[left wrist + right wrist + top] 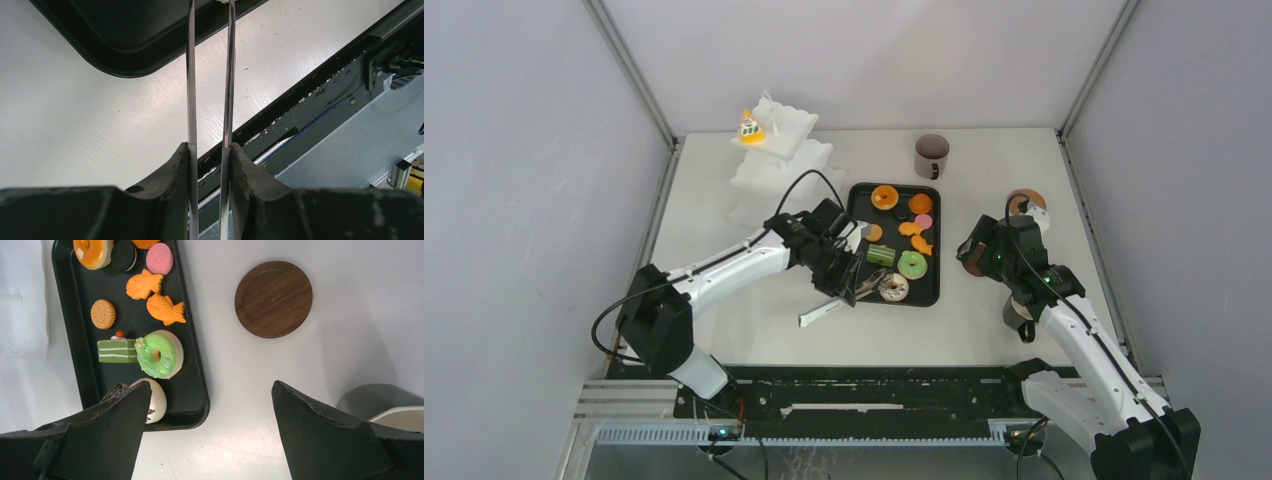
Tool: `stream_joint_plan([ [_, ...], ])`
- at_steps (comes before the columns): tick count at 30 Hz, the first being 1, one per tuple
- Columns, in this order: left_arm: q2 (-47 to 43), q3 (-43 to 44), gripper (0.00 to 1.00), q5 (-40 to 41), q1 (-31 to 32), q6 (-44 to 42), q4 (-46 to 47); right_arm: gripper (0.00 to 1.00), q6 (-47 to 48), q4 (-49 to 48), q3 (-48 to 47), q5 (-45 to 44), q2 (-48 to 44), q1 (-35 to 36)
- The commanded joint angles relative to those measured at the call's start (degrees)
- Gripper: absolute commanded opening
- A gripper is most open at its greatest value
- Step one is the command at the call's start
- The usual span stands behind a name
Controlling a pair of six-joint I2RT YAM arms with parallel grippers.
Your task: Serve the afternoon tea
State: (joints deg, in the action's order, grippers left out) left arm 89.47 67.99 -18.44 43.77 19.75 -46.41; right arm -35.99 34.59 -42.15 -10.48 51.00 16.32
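Note:
Several toy pastries lie in the black tray (933,292): an orange doughnut (885,196), a pink cookie (159,258), two fish cookies (165,308), a green cake slice (116,350), a green doughnut (159,353) and a white doughnut (893,288). My left gripper (842,264) is shut on metal tongs (191,75), whose tips grip the white doughnut at the middle of the tray's near side. My right gripper (210,385) is open and empty above the table, right of the tray. One mug (931,155) stands at the back. Another (382,405) is near my right arm.
A white tiered stand (776,152) at the back left carries a small yellow cake (750,128) on top. A round brown coaster (273,299) lies right of the tray. The tray's corner (115,67) shows in the left wrist view, near the table's front rail.

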Motion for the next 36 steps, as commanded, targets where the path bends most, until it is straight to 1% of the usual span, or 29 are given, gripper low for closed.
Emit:
stream_joint_plan([
  [1,-3.5,6.1,0.07,0.1,0.4,0.7,-1.5,0.98,-0.6,-1.2,-1.6,-0.8,-0.8,0.6],
  [4,-4.8,8.6,0.0,1.5,0.3,0.4,-3.3,0.98,-0.5,-1.1,-1.6,-0.9,-0.9,0.7],
  [9,-6.4,12.9,0.0,4.0,-0.2,0.2,-6.2,0.98,-0.4,-1.2,-1.6,-1.0,-0.7,0.7],
  [12,-6.7,16.7,0.0,5.9,-1.5,0.1,-9.0,0.98,-0.3,-1.4,-1.6,-0.9,-0.7,0.7],
  [16,-6.9,25.5,0.0,10.4,-5.5,0.7,-13.5,0.98,-0.2,-1.3,-1.5,-1.3,-1.1,0.7],
  [22,-6.5,39.1,0.0,18.0,-11.5,1.9,-17.1,0.98,-0.2,-0.9,-1.5,-1.7,-1.0,0.6],
  [25,-5.7,44.1,0.0,20.4,-14.0,2.4,-18.2,0.98,-0.1,-1.1,-1.5,-1.7,-1.1,0.6],
  [30,-3.9,48.6,0.0,21.0,-18.7,2.7,-18.3,0.98,0.0,-1.3,-1.4,-1.8,-0.8,0.6],
  [36,-1.7,48.9,0.0,21.6,-21.5,3.7,-17.5,0.98,0.1,-1.4,-1.4,-2.0,-0.6,0.6],
])
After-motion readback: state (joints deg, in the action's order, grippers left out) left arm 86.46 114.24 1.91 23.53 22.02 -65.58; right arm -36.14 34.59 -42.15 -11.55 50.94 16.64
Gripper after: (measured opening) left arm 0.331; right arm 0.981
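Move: The left hand holds the tongs, with the chocolate-flecked donut already in their tips some 10 cm to its right and 3 cm ahead, about 8 cm lower. The cake stand's top tier is about 25 cm ahead, 13 cm left and 14 cm up, with the layer cake on it 5 cm left of its middle. The tray's middle lies 14 cm ahead, 9 cm right, 9 cm down. From the right hand, the top tier is some 16 cm ahead, 40 cm left and 11 cm up. Keeping the donut pinched in the tongs, the left hand lifts it out of the tray, at first almost straight up, then swings forward and left while still rising, up to the cake stand's top tier. The hand ends about 25 cm higher, 15 cm farther out and 12 cm farther left; the wrist tips the fingers forward and turns some 35 degrees counter-clockwise, with the grip unchanged. ##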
